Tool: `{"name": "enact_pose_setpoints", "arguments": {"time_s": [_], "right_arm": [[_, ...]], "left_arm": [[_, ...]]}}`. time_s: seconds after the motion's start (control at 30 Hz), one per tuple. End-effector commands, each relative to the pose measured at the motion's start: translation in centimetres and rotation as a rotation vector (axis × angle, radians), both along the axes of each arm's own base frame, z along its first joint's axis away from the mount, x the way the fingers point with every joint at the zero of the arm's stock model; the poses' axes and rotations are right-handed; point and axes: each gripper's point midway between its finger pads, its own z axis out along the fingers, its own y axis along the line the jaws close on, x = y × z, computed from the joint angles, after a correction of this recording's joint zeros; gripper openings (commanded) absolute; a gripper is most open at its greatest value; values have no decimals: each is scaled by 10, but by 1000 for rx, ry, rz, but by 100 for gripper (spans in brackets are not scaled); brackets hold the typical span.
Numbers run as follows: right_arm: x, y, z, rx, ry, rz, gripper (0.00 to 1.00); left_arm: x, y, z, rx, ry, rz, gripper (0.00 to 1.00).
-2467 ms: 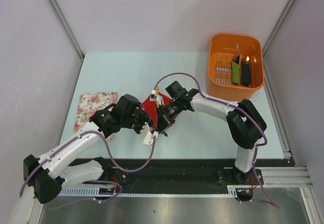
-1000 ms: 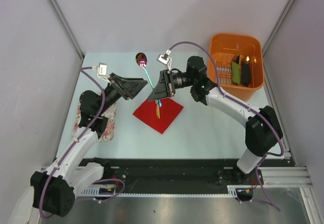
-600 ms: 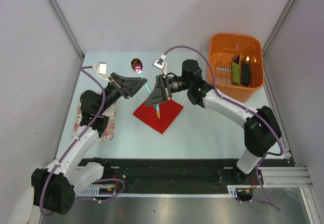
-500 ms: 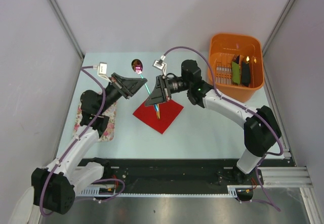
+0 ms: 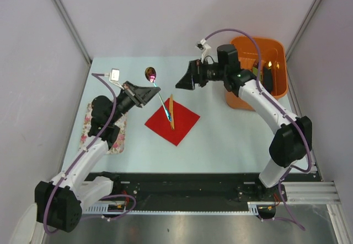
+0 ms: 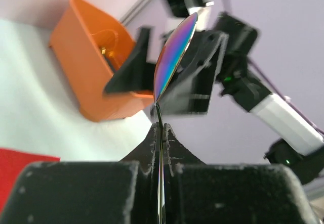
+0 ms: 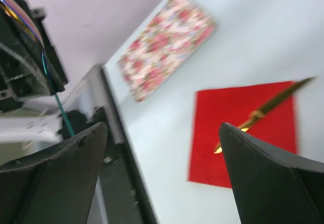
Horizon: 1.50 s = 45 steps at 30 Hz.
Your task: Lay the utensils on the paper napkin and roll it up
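Note:
The red paper napkin (image 5: pixel 175 125) lies flat mid-table, and an orange-gold utensil (image 5: pixel 171 110) rests on its far corner. My left gripper (image 5: pixel 156 93) is shut on the thin stem of a spoon (image 5: pixel 150 73), held in the air with its dark shiny bowl pointing away and its blue end (image 5: pixel 167 113) over the napkin. In the left wrist view the spoon (image 6: pixel 174 57) rises from the shut gripper (image 6: pixel 161 132). My right gripper (image 5: pixel 182 80) hangs open and holds nothing, right of the spoon. Its wrist view shows the napkin (image 7: pixel 238 138) and the gold utensil (image 7: pixel 263 112) below the open gripper (image 7: pixel 162 153).
An orange basket (image 5: pixel 242 92) at the back right holds green and black oblong items (image 5: pixel 261 77). A white floral cloth (image 5: pixel 102 124) lies at the left, under my left arm. The basket (image 6: pixel 91 77) also shows in the left wrist view.
My right gripper opened, let go of the spoon and pulled back right towards the basket. My left gripper closed on the spoon's stem and now holds it alone.

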Motion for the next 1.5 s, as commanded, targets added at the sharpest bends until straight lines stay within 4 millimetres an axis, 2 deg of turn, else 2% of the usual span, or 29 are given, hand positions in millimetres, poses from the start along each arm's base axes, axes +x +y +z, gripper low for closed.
{"name": "enact_pose_setpoints", "arguments": {"time_s": [0.0,0.03,0.07,0.1,0.17,0.2,0.37,0.4,0.57,0.7,0.87,1.2,1.47], "right_arm": [[12,-22,12,-184,-211,-137,94],[12,-23,11,-206,-222,-159,89],[12,-21,9,-230,-238,-185,86],[3,-11,8,-238,-244,-171,83],[-3,-1,5,-261,-263,-172,77],[-14,12,2,-264,-268,-142,76],[-36,42,-8,-231,-204,-53,66],[-37,46,-9,-232,-200,-46,62],[-37,62,-23,-257,-186,-49,54],[-36,72,-22,-245,-170,-44,48],[-39,79,-22,-244,-173,-33,47],[-38,87,-33,-275,-167,-46,35],[-30,81,-37,-310,-181,-102,34]], "left_arm": [[22,14,-23,32,105,131,0],[28,16,-39,62,171,155,0],[35,21,-41,69,188,200,0],[38,24,-46,82,213,219,0],[43,28,-66,129,297,254,0],[44,28,-66,135,309,256,0],[41,22,-78,103,372,222,0],[40,20,-76,89,367,215,0],[37,17,-79,75,370,197,0],[34,17,-79,77,367,195,0],[32,17,-84,84,371,195,1],[29,15,-83,76,367,185,0],[29,15,-84,70,368,185,0]]}}
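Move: The left hand holds the spoon near mid-handle, bowl high and tail slanting down; the red napkin's middle lies about 9 cm ahead, 3 cm right and 32 cm below that hand. The open right hand has the spoon's middle roughly 7 cm back, 7 cm to its left and 3 cm higher. From the right hand, the gold knife lies on the napkin some 8 cm ahead, 4 cm left and 28 cm below, with the napkin's middle about 4 cm nearer the base. Keeping its pinch on the spoon, the left hand quickly sinks about 10 cm towards the napkin, easing a little forward and tipping its fingers down some 25 degrees, then holds nearly still. The right hand, after a small swing out to the right, comes back left, down and towards the base to the handle by the left fingertips, rolling slightly and narrowing from wide open to about a third open around the lower handle, with no grip visible yet. ##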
